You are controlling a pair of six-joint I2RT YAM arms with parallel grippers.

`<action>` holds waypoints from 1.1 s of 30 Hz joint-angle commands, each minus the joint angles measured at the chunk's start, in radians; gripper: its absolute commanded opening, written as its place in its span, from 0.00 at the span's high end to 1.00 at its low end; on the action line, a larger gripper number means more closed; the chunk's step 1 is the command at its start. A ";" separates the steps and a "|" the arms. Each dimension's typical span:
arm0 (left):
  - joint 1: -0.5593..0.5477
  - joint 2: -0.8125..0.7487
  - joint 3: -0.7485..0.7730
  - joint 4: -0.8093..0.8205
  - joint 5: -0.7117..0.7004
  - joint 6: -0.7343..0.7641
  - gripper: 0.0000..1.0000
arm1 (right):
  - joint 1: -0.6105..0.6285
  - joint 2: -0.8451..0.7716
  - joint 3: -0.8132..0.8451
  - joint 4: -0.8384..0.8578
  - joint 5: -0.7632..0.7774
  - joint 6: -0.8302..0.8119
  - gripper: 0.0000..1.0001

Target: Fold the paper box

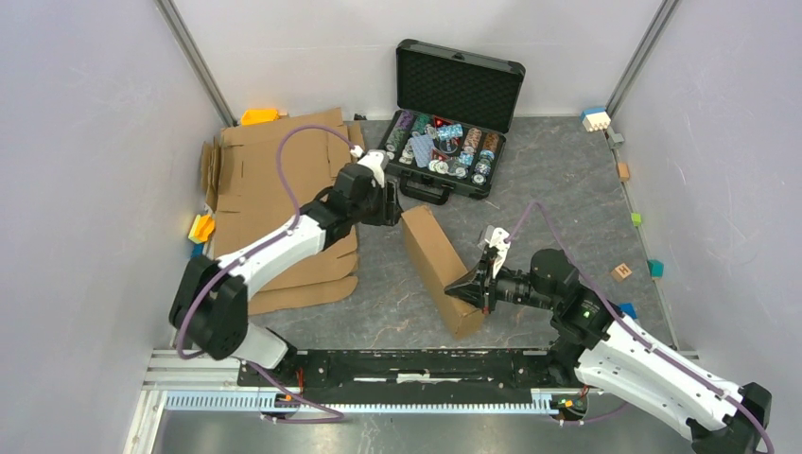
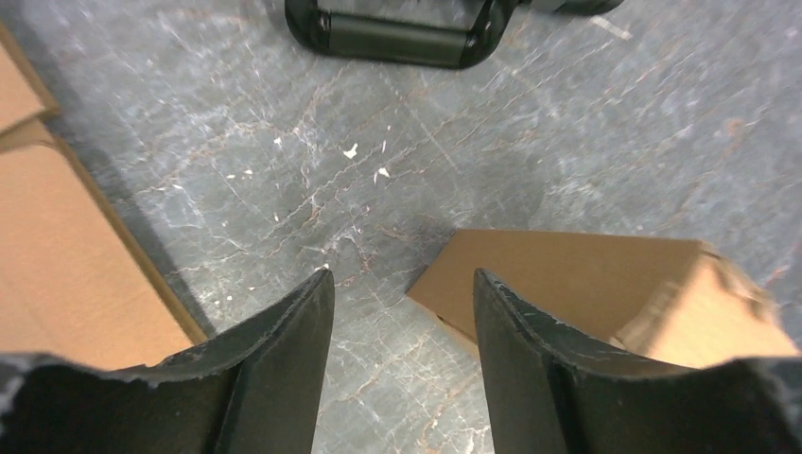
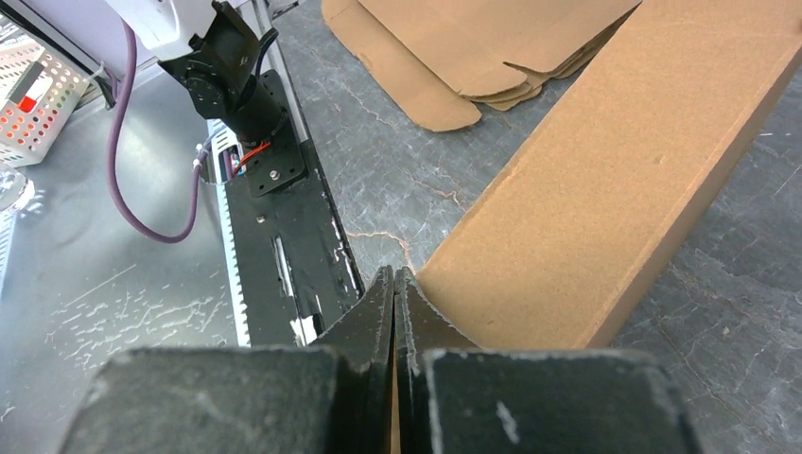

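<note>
The paper box (image 1: 437, 265) is a long, narrow brown carton lying slantwise at mid-table. Its far end (image 2: 567, 274) shows just right of my left gripper (image 2: 402, 274), whose jaws stand open over bare table with nothing between them. In the top view the left gripper (image 1: 392, 203) hovers by the box's far end. My right gripper (image 1: 454, 288) is shut, its tips meeting against the near part of the box's long side. In the right wrist view the closed right gripper (image 3: 394, 272) sits at the box's (image 3: 615, 189) near corner.
An open black case (image 1: 444, 142) of colourful chips stands at the back; its handle (image 2: 397, 38) is ahead of the left gripper. Flat cardboard sheets (image 1: 274, 180) lie stacked on the left. Small coloured blocks (image 1: 621, 272) line the edges. The mounting rail (image 1: 416, 364) runs along the near edge.
</note>
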 commanded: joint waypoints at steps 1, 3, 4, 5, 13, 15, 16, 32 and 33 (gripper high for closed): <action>0.007 -0.143 0.043 -0.022 -0.033 0.013 0.37 | 0.003 -0.016 0.067 0.012 -0.006 -0.007 1.00; 0.007 -0.175 0.043 -0.026 0.008 0.008 0.37 | 0.002 -0.023 0.086 0.012 -0.016 -0.008 1.00; 0.007 -0.189 0.046 -0.027 0.033 0.003 0.38 | 0.003 -0.027 0.093 0.013 -0.020 -0.009 1.00; 0.006 -0.198 0.046 -0.025 0.062 -0.004 0.41 | 0.003 -0.033 0.098 0.014 -0.022 -0.007 1.00; -0.005 -0.220 0.013 0.081 0.321 -0.047 0.98 | 0.003 -0.057 0.066 0.003 -0.034 0.001 1.00; -0.015 -0.213 0.003 0.115 0.378 -0.052 0.98 | 0.003 -0.063 0.048 0.005 -0.034 0.004 1.00; -0.019 -0.205 0.001 0.128 0.398 -0.056 0.98 | 0.002 -0.066 0.039 0.007 -0.034 0.006 1.00; -0.025 -0.117 -0.111 0.213 0.419 -0.076 0.98 | 0.002 -0.173 -0.162 0.132 -0.109 0.048 1.00; -0.024 -0.113 -0.111 0.213 0.419 -0.073 0.98 | 0.003 -0.186 -0.186 0.150 -0.115 0.050 1.00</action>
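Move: Six or so centimetres above the left hand lies the paper box's far upper edge, some 4 cm back and 5 cm to the right. The black case stands about 17 cm ahead and 9 cm right of that hand, roughly 10 cm below it; the flat cardboard is centred 3 cm ahead, 24 cm left and 11 cm below. From the right hand, the box's near upper edge is about 1 cm back, 3 cm right and 2 cm below. Rising about 10 cm beside the box, the left hand shuts its open fingers, swings 6 cm back and 6 cm right over the far end, turning some 20 degrees clockwise with its left side dipping, then lowers 3 cm towards the top face. The right hand, fingers still shut, lifts 4 cm at the near end, comes down as far again, and eases 2 cm back. ##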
